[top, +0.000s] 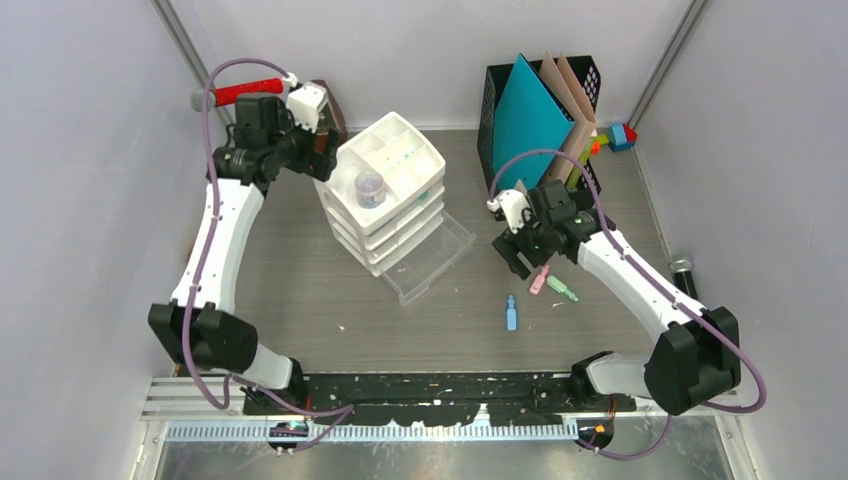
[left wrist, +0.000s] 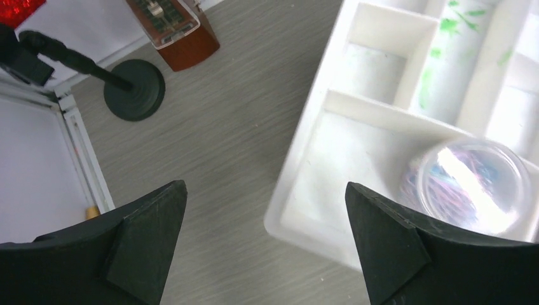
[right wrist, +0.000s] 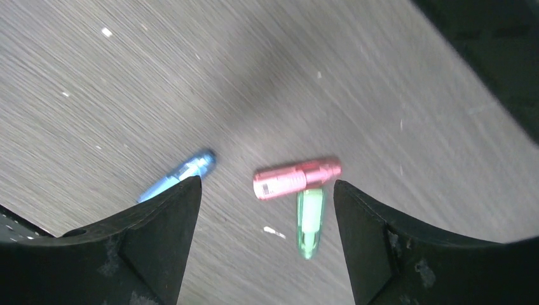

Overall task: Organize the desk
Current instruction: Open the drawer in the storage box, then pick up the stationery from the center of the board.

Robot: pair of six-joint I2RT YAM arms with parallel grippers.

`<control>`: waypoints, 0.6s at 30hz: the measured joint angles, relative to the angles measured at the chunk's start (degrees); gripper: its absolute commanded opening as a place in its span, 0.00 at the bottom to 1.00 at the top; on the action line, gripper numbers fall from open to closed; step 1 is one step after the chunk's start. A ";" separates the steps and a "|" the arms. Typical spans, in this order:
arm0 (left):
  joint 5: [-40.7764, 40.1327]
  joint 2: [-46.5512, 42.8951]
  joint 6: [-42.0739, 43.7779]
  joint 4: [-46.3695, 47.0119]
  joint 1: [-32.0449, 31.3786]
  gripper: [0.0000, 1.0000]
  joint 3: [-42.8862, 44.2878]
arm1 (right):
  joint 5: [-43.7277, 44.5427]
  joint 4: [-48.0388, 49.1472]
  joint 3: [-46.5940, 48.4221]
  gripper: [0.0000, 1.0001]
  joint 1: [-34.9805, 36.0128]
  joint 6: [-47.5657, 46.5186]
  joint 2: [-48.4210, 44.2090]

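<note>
The desk (top: pixel 300 280) is a grey wood-grain top. A white drawer organizer (top: pixel 425 165) stands on it with its lowest clear drawer (top: pixel 430 262) pulled out. A clear jar of coloured clips (top: pixel 370 185) (left wrist: pixel 467 184) sits in a top compartment. My left gripper (top: pixel 325 150) (left wrist: pixel 264 185) is open and empty, above the organizer's left rim (left wrist: pixel 305 127). My right gripper (top: pixel 515 255) (right wrist: pixel 267 181) is open over a pink marker (top: pixel 539 281) (right wrist: pixel 295 178) and a green marker (top: pixel 562 289) (right wrist: pixel 309 219). A blue marker (top: pixel 511 312) (right wrist: pixel 181 173) lies beside its left finger.
A black file holder (top: pixel 500 100) with a teal folder (top: pixel 535 115) stands at the back right, with toy blocks (top: pixel 615 135) beside it. A black microphone (top: pixel 684 275) lies by the right wall. A brown metronome (left wrist: pixel 175 28) and a round black stand base (left wrist: pixel 135 89) sit back left.
</note>
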 measured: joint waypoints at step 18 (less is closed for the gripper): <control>12.04 -21.51 -6.69 4.35 0.09 1.00 -22.21 | 0.66 -0.94 -9.27 0.76 -15.78 -8.15 5.66</control>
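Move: Below the right hand, roughly 12 cm down, lie the highlighters: the green one some 12 cm to its right and level with it, the pink one 7 cm right and 2 cm ahead, the blue one about 7 cm straight back. The pulled-out drawer is 21 cm to its left and 6 cm ahead. From the left hand, the green highlighter is some 54 cm right and 17 cm back; the storage box stands 15 cm straight right. Sweeping right and down at once, the open right hand goes about 9 cm sideways and 8 cm lower, leaving the pulled-out drawer behind and closing in on the green and pink highlighters; its fingers tip more steeply down and turn slightly clockwise, touching nothing. The left hand, already free and wide open, draws back some 10 cm past the storage box's left end, drifting slightly right and rolling its left side down. ##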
